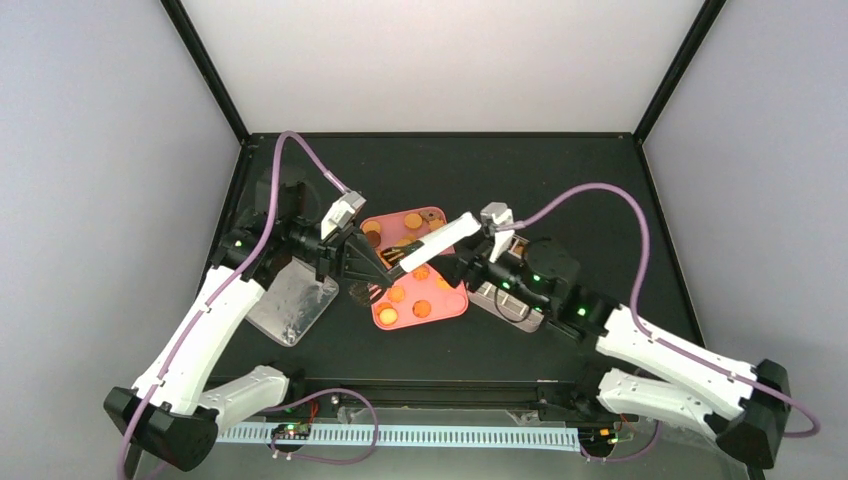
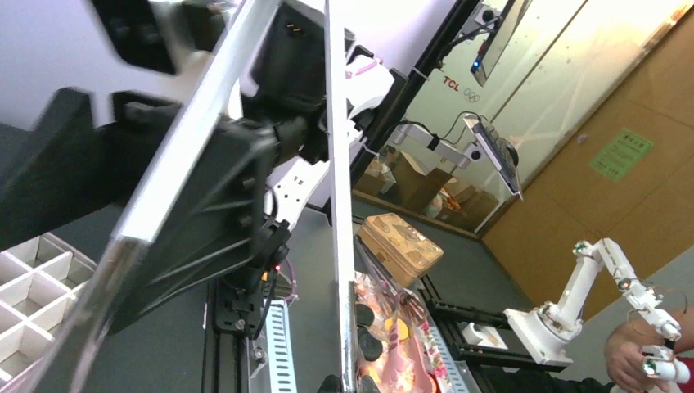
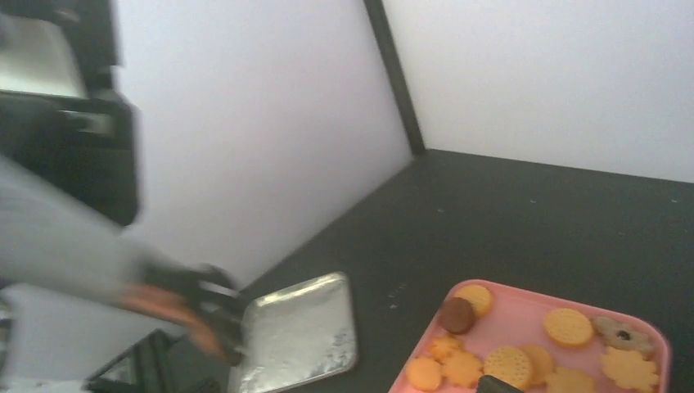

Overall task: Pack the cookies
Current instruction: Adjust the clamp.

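Orange and golden cookies [image 1: 398, 293] and one dark brown cookie [image 3: 457, 313] lie on a pink tray [image 1: 450, 300] mid-table. In the right wrist view the tray [image 3: 524, 315] and its cookies [image 3: 567, 326] sit at lower right. My left gripper [image 1: 380, 262] reaches over the tray's left edge, shut on the long metal tongs [image 1: 440, 240], which slant up-right across the tray. In the left wrist view a tong blade [image 2: 335, 164] runs up from my gripper [image 2: 353, 385]. My right gripper [image 1: 455, 265] hangs by the tray's right side, its blurred jaws [image 3: 352, 356] wide apart with nothing between them.
A silver tin lid [image 1: 293, 300] lies left of the tray, under the left arm, and shows in the right wrist view [image 3: 299, 336]. A tin with white dividers [image 2: 24, 270] stands right of the tray, beneath the right arm [image 1: 505, 303]. Purple cables arch over both arms.
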Available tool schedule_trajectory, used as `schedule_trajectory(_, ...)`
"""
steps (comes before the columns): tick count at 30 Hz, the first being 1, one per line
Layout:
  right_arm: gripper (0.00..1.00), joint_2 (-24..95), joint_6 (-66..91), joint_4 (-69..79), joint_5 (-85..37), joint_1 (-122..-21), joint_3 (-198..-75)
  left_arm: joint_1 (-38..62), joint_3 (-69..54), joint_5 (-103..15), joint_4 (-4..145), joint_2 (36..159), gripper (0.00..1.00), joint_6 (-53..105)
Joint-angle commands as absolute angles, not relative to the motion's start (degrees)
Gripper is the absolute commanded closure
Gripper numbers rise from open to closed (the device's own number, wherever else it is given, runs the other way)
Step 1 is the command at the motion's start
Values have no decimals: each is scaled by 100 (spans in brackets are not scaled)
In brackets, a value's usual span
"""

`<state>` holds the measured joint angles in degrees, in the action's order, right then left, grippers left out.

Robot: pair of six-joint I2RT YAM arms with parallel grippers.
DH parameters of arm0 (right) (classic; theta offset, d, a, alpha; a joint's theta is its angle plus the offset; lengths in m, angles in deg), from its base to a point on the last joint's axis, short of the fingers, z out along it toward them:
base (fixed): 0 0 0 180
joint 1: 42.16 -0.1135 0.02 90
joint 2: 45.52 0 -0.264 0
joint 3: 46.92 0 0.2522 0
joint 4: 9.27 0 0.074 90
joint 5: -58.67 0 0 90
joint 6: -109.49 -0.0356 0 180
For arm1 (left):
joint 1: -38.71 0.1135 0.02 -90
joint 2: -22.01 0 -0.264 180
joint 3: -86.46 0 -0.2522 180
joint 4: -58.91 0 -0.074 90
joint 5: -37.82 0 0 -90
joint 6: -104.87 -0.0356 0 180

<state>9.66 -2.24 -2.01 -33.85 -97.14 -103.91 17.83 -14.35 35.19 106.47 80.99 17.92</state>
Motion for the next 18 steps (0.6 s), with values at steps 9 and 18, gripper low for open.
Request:
schedule_trajectory(9, 0, 123, -646, -486, -2049, -9718, -10378, 1850, -1741, 3409, 9460, 8088, 98, 2326)
schedule_trajectory(18, 2, 814, -761, -495, -1674, -9718, -11137, 1854, -1895, 3325, 9606, 8006, 99, 1968)
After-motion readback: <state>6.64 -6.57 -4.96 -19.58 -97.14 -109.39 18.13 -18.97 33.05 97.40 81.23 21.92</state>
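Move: The clamp's white handle, held out by the left hand, is what the open right hand is after: its middle stretch lies about 5 cm back, 1 cm left and some 8 cm above the right hand. Far below that hand, about 30 cm down, the pink tray's middle is roughly 6 cm ahead and 6 cm left, and the divided box 12 cm right and 2 cm ahead. From the left hand the handle's middle is about 5 cm ahead and 8 cm right, nearly level. The right hand backs off about 4 cm while swinging slightly right, then climbs steeply and comes back left, ending some 8 cm higher beside the clamp's handle, as it turns about 15 degrees counter-clockwise, lifts its left side about 10 and spreads its fingers from three quarters to fully open around the handle's line. The left hand keeps its shut grip on the clamp and eases forward and down by a couple of centimetres; no touch of the right fingers on the handle can be made out. ##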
